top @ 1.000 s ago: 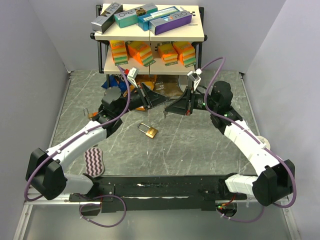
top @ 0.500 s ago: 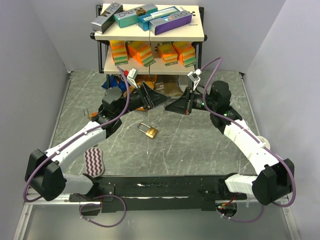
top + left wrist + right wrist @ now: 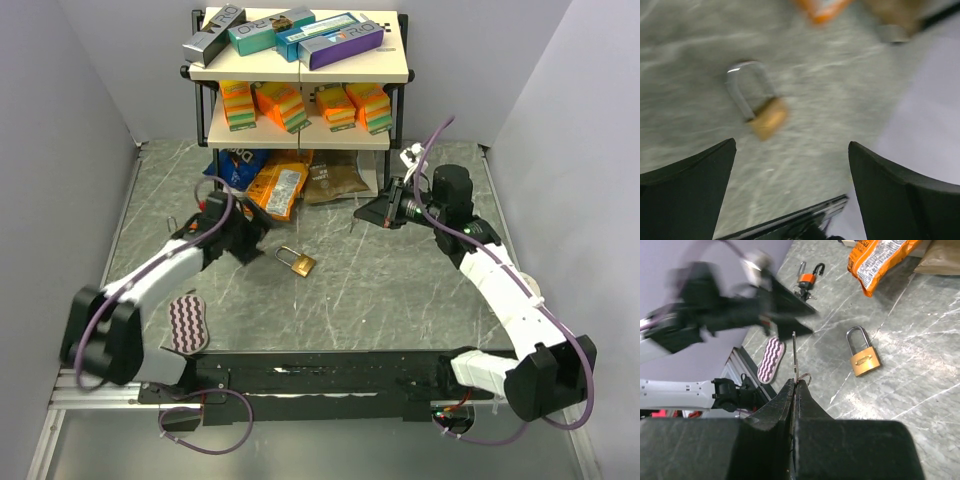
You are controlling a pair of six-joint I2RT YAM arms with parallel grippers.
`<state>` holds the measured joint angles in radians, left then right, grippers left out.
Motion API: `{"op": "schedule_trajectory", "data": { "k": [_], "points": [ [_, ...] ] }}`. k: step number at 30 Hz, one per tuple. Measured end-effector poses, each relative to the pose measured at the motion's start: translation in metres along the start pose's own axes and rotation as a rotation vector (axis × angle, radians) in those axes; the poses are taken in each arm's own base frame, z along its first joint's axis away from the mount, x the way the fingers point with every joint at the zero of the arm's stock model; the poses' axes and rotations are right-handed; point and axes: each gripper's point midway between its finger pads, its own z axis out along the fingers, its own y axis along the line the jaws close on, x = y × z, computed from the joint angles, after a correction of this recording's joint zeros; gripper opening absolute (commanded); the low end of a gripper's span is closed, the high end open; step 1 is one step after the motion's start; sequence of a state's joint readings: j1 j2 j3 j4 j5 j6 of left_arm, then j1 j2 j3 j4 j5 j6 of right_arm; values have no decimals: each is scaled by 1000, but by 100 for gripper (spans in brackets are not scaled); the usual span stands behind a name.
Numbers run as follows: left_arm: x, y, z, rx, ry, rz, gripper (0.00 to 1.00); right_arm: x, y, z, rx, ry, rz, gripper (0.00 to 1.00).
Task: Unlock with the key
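Note:
A brass padlock (image 3: 296, 262) with a silver shackle lies flat on the grey marbled table, also in the left wrist view (image 3: 759, 107) and the right wrist view (image 3: 863, 358). My left gripper (image 3: 258, 238) is open and empty, low over the table just left of the padlock. My right gripper (image 3: 372, 213) is shut on a thin silver key (image 3: 794, 357) with a small ring; the blade sticks out past the fingertips (image 3: 790, 390). It hovers to the right of and beyond the padlock, apart from it.
A two-level shelf (image 3: 300, 70) with boxes and sponges stands at the back. Snack bags (image 3: 280, 186) lie under it. A small orange padlock (image 3: 806, 276) lies at the far left. A striped purple pad (image 3: 186, 322) lies near the left arm's base.
My left arm has swung back left and down, from beside the right gripper to just left of the padlock. My right gripper has drawn back to the right with the key.

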<state>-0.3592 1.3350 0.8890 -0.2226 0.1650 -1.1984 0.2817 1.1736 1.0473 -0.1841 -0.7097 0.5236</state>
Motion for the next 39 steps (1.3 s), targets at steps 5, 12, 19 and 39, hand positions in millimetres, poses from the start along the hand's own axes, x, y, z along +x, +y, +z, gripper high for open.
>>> {"op": "schedule_trajectory", "data": {
  "k": [5, 12, 19, 39],
  "points": [
    [24, 70, 46, -256, 123, 17, 97, -2, 2, -6, 14, -16, -15, 0],
    [27, 80, 80, -302, 191, 104, 95, -4, 7, -12, 19, -34, -36, 0],
    [35, 57, 105, -239, 247, 157, 95, -3, 5, -12, 32, -27, -33, 0],
    [50, 34, 133, -302, 252, 501, 95, -9, -3, -11, 78, -21, -59, 0]
  ]
}}
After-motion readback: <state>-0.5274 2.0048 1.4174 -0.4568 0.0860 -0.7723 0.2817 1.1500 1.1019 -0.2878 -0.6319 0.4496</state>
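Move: The brass padlock lying on the table is what the open left hand goes for: about 4 cm ahead, 7 cm to its right and 14 cm below. From the same hand, the orange bag lies some 24 cm ahead and 3 cm right, and the black-and-orange padlock about 13 cm ahead and 19 cm left. From the right hand, which keeps the key, the brass padlock is roughly 8 cm ahead, 14 cm left and 28 cm below. No grip on the brass padlock yet, and whether a fingertip ends touching it can't be seen. Fingers staying wide open, the left hand drops about 11 cm towards it, then sweeps low to the right and forward, some 7 cm each way, and finally draws back a few centimetres, its left side rolling up and the wrist turning about 25 degrees clockwise, so the padlock shows between the fingers. ##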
